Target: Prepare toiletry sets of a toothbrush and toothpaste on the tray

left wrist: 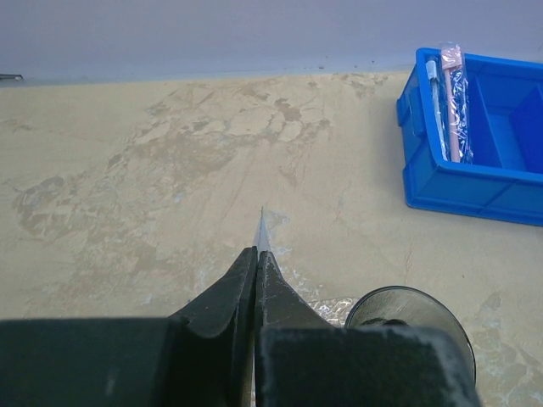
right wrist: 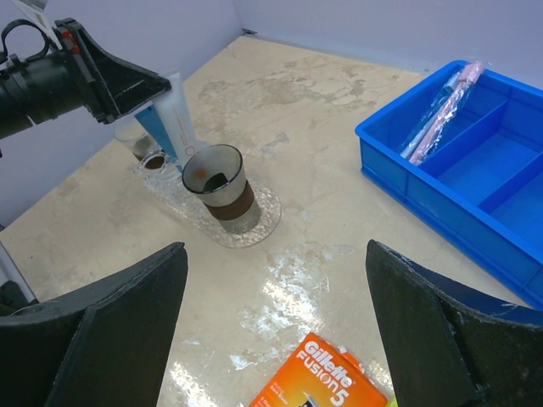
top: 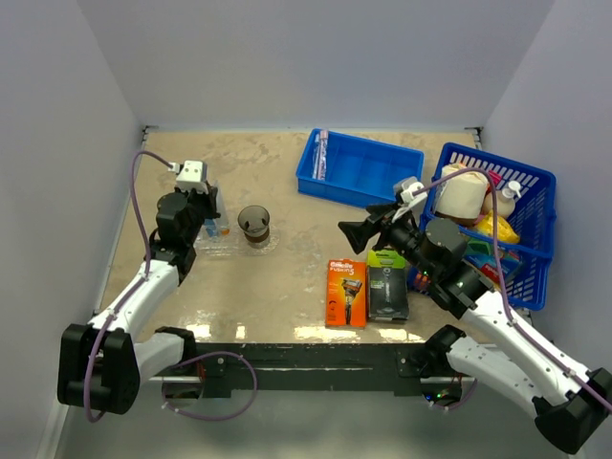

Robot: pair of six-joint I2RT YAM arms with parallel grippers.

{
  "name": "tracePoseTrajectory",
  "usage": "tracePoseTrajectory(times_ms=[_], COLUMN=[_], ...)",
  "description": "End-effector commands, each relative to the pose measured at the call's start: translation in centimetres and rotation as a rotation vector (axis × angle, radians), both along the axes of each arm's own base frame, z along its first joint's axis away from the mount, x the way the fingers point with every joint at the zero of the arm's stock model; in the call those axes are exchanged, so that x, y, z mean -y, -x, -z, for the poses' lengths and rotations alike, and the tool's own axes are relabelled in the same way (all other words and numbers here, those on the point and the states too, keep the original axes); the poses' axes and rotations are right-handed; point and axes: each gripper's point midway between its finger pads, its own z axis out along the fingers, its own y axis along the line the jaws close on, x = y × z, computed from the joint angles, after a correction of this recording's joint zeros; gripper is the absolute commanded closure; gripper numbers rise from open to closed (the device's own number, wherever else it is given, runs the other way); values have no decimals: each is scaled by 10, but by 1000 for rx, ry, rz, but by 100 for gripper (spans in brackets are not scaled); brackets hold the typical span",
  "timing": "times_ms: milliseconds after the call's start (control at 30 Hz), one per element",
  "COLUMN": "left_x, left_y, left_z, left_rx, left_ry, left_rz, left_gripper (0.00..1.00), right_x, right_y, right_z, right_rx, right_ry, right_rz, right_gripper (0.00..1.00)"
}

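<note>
My left gripper (left wrist: 257, 251) is shut on the thin upper edge of the pale blue-white toothpaste (right wrist: 170, 117). The toothpaste leans over a small clear cup (right wrist: 151, 158) at the far end of the clear tray (right wrist: 259, 225). A brown-banded cup (right wrist: 220, 188) stands on the tray's near end, seen from above as the cup (top: 253, 225). Two wrapped toothbrushes (right wrist: 441, 110) lie in the blue bin (top: 359, 170). My right gripper (right wrist: 276, 254) hangs open and holds nothing, between the blue bin and the razor packs.
An orange razor pack (top: 346, 293) and a black-green one (top: 387, 287) lie side by side near the front. A blue lattice basket (top: 535, 186) full of toiletries stands at the right. The walls close in on three sides.
</note>
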Motion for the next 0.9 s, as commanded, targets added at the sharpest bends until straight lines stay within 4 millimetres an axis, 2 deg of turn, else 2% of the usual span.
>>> tracePoseTrajectory(times_ms=[0, 100, 200, 400, 567, 867], left_x=[-2, -2, -2, -1, 2, 7], left_y=[-7, -6, -4, -1, 0, 3], left_z=[-30, -29, -30, -36, -38, -49], left_rx=[87, 80, 80, 97, 101, 118], left_ry=[5, 11, 19, 24, 26, 28], left_rz=[-4, -8, -6, -4, 17, 47], left_gripper=[95, 88, 75, 66, 61, 44], right_x=[3, 4, 5, 7, 7, 6], right_y=[1, 2, 2, 3, 3, 3], right_z=[-12, -12, -11, -12, -12, -12], right_rx=[37, 38, 37, 38, 36, 32], right_ry=[-28, -27, -26, -30, -30, -28], right_rz=[11, 12, 17, 20, 19, 16], right_gripper=[11, 11, 11, 11, 11, 11])
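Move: The left fingers are still shut on the upper end of the white toothpaste tube, whose middle hangs about 7 cm below them. The clear tray's middle is some 17 cm below, 3 cm to the right and 4 cm back. The blue tube is about 3 cm left, 3 cm back and 10 cm below; the dark cup about 10 cm right, 3 cm back and 12 cm below. From the right hand, the tray lies roughly 34 cm left, 12 cm ahead and 26 cm down. The left fingers let go of the white tube's upper end over the tray, spreading from nearly shut to about half open. The hand first stays in place as they part, then rises about 1 cm with hardly any turn of the wrist. ##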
